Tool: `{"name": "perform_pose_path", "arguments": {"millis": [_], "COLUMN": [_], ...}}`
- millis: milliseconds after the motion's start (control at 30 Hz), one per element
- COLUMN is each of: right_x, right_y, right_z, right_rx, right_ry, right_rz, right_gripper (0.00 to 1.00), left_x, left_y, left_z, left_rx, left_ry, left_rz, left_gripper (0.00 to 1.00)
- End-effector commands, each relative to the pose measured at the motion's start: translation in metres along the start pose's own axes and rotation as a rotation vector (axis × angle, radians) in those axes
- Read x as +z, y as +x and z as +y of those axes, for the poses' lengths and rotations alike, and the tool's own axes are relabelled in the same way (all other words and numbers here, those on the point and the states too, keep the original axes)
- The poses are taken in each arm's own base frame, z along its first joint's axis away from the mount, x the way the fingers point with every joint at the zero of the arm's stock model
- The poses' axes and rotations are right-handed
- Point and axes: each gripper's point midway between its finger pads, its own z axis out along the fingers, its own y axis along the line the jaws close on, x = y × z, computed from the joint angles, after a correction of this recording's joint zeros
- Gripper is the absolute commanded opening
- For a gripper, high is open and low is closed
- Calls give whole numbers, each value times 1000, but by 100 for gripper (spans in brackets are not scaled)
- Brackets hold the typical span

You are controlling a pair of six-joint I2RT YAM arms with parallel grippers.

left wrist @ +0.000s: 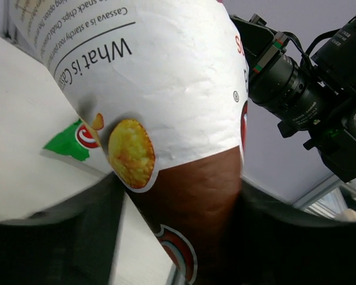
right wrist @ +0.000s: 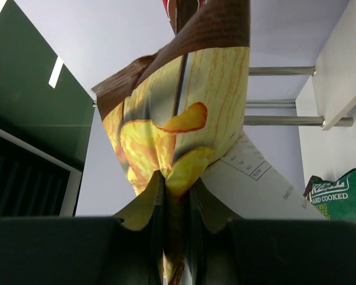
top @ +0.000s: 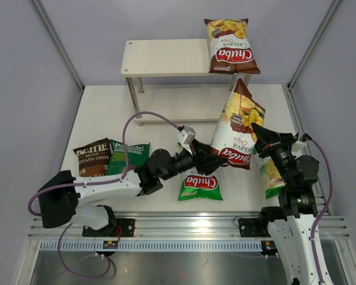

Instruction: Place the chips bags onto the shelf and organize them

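A brown-red Chuba bag [top: 237, 127] hangs tilted over the table, in front of the shelf [top: 166, 57]. My right gripper [top: 258, 133] is shut on its side edge; the right wrist view shows the crumpled foil [right wrist: 178, 107] pinched between the jaws [right wrist: 178, 237]. My left gripper [top: 210, 159] straddles the bag's lower end. In the left wrist view the brown foil [left wrist: 184, 89] sits between the fingers [left wrist: 178, 237], with a strip of table still showing beside one finger. A second brown-red bag [top: 230, 50] lies on the shelf's top board at the right.
A green Chuba bag [top: 200, 185] lies under my left wrist. The brown Kettle bag [top: 93, 157] and a dark green bag [top: 129, 155] lie at the left. Another bag [top: 272, 175] is partly hidden under my right arm. The shelf's lower board [top: 178, 104] holds nothing.
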Motion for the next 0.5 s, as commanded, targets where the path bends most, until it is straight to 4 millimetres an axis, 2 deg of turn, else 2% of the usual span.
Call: {"name": "perform_pose_path", "arguments": {"millis": [0,100,167,200,233,300,467], "right_x": [-17,-17,-15,-13,-11,-8,-7], "right_y": [16,17,17,19,19,22,35], "right_z": [49,46,41,35,32,29,30], "right_rx": [1,-24,-65,-77,-98,-204,-412], "right_ry": [-141,-128,-113,-95,-95,-118,-170], "right_rz": [49,53,57,69,75,102,178], "right_gripper": [6,15,40,51,77,98,100], "left_x": [7,1,-7,-14,-18,-27,-62], "left_y": [-51,-57,-55,-62,-63,-62,-76], "left_z": [-27,-34,-36,-40,-41,-45,-54], "left_rx": [23,17,12,12,14,23,31], "left_ry": [64,91,102,115,115,134,136], "left_rz": [-162,-168,-162,-178,-171,-148,-122], "left_gripper": [29,17,14,12,9,8,4]}}
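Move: The held brown chips bag is between the hands: its middle is about 8 cm right, 8 cm ahead and 5 cm above the left hand, whose open fingers already straddle its lower end. The green Chuba bag lies on the table some 28 cm below the left hand, 5 cm to its left; the top shelf board is roughly 30 cm ahead, 8 cm left, level. From the right hand, still pinching the bag's side, the bag's middle is about 4 cm left and 3 cm ahead. The left fingers close on the lower end of the brown bag while the hand rises slightly, then the right fingers let go of its side and spread fully, that hand easing back and up about 1 cm before rolling some 10 degrees, left side down. Keeping its pinch, the left hand draws the bag away from the right gripper, about 4 cm to the left, 3 cm up and 2.5 cm back, with its wrist barely turning. ##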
